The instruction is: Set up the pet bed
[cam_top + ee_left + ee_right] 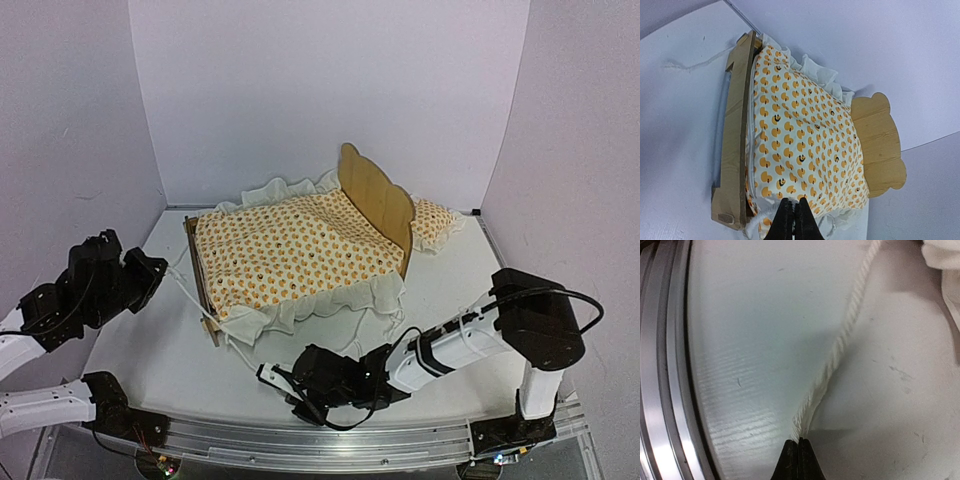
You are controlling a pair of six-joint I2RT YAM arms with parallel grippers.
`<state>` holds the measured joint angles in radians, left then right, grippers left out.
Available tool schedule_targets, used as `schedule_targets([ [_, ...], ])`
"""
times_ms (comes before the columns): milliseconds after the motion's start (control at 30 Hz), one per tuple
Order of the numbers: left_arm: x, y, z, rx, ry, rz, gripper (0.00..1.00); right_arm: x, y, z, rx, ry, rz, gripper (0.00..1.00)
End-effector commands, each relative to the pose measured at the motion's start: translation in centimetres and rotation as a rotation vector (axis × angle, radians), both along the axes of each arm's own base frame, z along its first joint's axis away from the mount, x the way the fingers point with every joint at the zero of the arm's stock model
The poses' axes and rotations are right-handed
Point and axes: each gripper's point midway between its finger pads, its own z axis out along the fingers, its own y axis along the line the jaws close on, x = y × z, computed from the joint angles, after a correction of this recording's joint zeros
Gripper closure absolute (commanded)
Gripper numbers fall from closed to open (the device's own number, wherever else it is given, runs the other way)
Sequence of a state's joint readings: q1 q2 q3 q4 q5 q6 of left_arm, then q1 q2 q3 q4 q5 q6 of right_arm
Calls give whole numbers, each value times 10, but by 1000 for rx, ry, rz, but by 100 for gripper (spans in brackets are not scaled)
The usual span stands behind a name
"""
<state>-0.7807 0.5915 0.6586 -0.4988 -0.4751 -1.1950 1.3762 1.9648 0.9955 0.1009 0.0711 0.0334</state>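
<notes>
The pet bed (376, 196) stands mid-table, its scalloped plywood headboard (882, 145) at the right and its low footboard (735, 145) at the left. Orange-print bedding (295, 250) with a white ruffle covers the frame. A white cord (840, 345) runs from the bed's near left corner across the table. My right gripper (798, 441) lies low near the front edge (265, 375), shut on that cord's frayed end. My left gripper (794, 202) hangs left of the footboard (160, 268), apart from it, shut and holding a white cord.
A small matching pillow (435, 222) lies behind the headboard at the back right. Another loose cord (690, 64) trails from the footboard's far corner. The metal rail (662, 365) marks the table's front edge, just beside my right gripper. White walls close in the table.
</notes>
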Motion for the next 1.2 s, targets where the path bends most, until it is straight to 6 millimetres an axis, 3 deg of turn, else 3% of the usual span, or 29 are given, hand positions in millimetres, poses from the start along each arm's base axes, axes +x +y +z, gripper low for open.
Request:
schedule_targets([
  [0, 11, 17, 36, 186, -90, 63, 100, 24, -49, -9, -120, -36, -154, 100],
  [167, 22, 35, 46, 426, -72, 146, 100, 42, -83, -14, -223, -83, -251, 100],
  [267, 31, 45, 27, 569, 16, 207, 100, 59, -98, -16, -267, -57, -336, 100],
  [367, 38, 56, 8, 606, 86, 235, 100, 70, -99, -17, -261, 0, -382, 100],
  [467, 42, 87, -8, 604, 163, 304, 100, 77, -95, -19, -256, 55, -401, 100],
  [633, 31, 142, -32, 557, 263, 434, 100, 85, -99, -21, -269, 107, -436, 100],
  [767, 23, 147, -62, 469, 342, 419, 100, 76, -95, -18, -251, 162, -392, 100],
  [900, 15, 138, -81, 382, 369, 393, 100, 28, -56, -1, -176, 422, -165, 100],
  [933, 13, 138, -82, 370, 365, 398, 100, 17, -49, 4, -167, 475, -128, 91],
  [967, 11, 139, -81, 362, 357, 406, 97, 7, -44, 10, -157, 516, -95, 82],
  [1000, 10, 140, -79, 355, 346, 413, 88, 1, -41, 16, -143, 541, -72, 73],
  [1067, 9, 139, -72, 340, 317, 409, 53, 1, -43, 29, -117, 530, -79, 60],
  [1100, 10, 136, -67, 336, 306, 386, 41, 4, -46, 39, -104, 499, -87, 51],
  [1167, 15, 125, -58, 347, 289, 304, 30, 15, -62, 54, -122, 407, -112, 36],
])
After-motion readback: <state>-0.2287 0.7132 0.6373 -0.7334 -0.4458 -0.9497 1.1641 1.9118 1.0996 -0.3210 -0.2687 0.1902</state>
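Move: The left hand holds a cord roughly 25 cm above the table. The bed's near-left corner is about 8 cm ahead, 6 cm right and 22 cm below; bare table for its cord lies about 6 cm ahead, 5 cm left. The right hand holds the other cord just above the table. Its laying spot is roughly 6 cm ahead, 2 cm right; that bed corner is 17 cm ahead, 19 cm left, and the sheet's ruffle 24 cm straight ahead. Both hands keep pinching their cords, then let go near the end. The left first rises a little and reaches forward, then swings about 15 cm left, away from the bed corner, and sinks some 11 cm, rolling its left side up about 30 degrees before opening. The right sweeps low over the table, about 12 cm forward and right, turning clockwise, then opens while drawing back and tipping. ##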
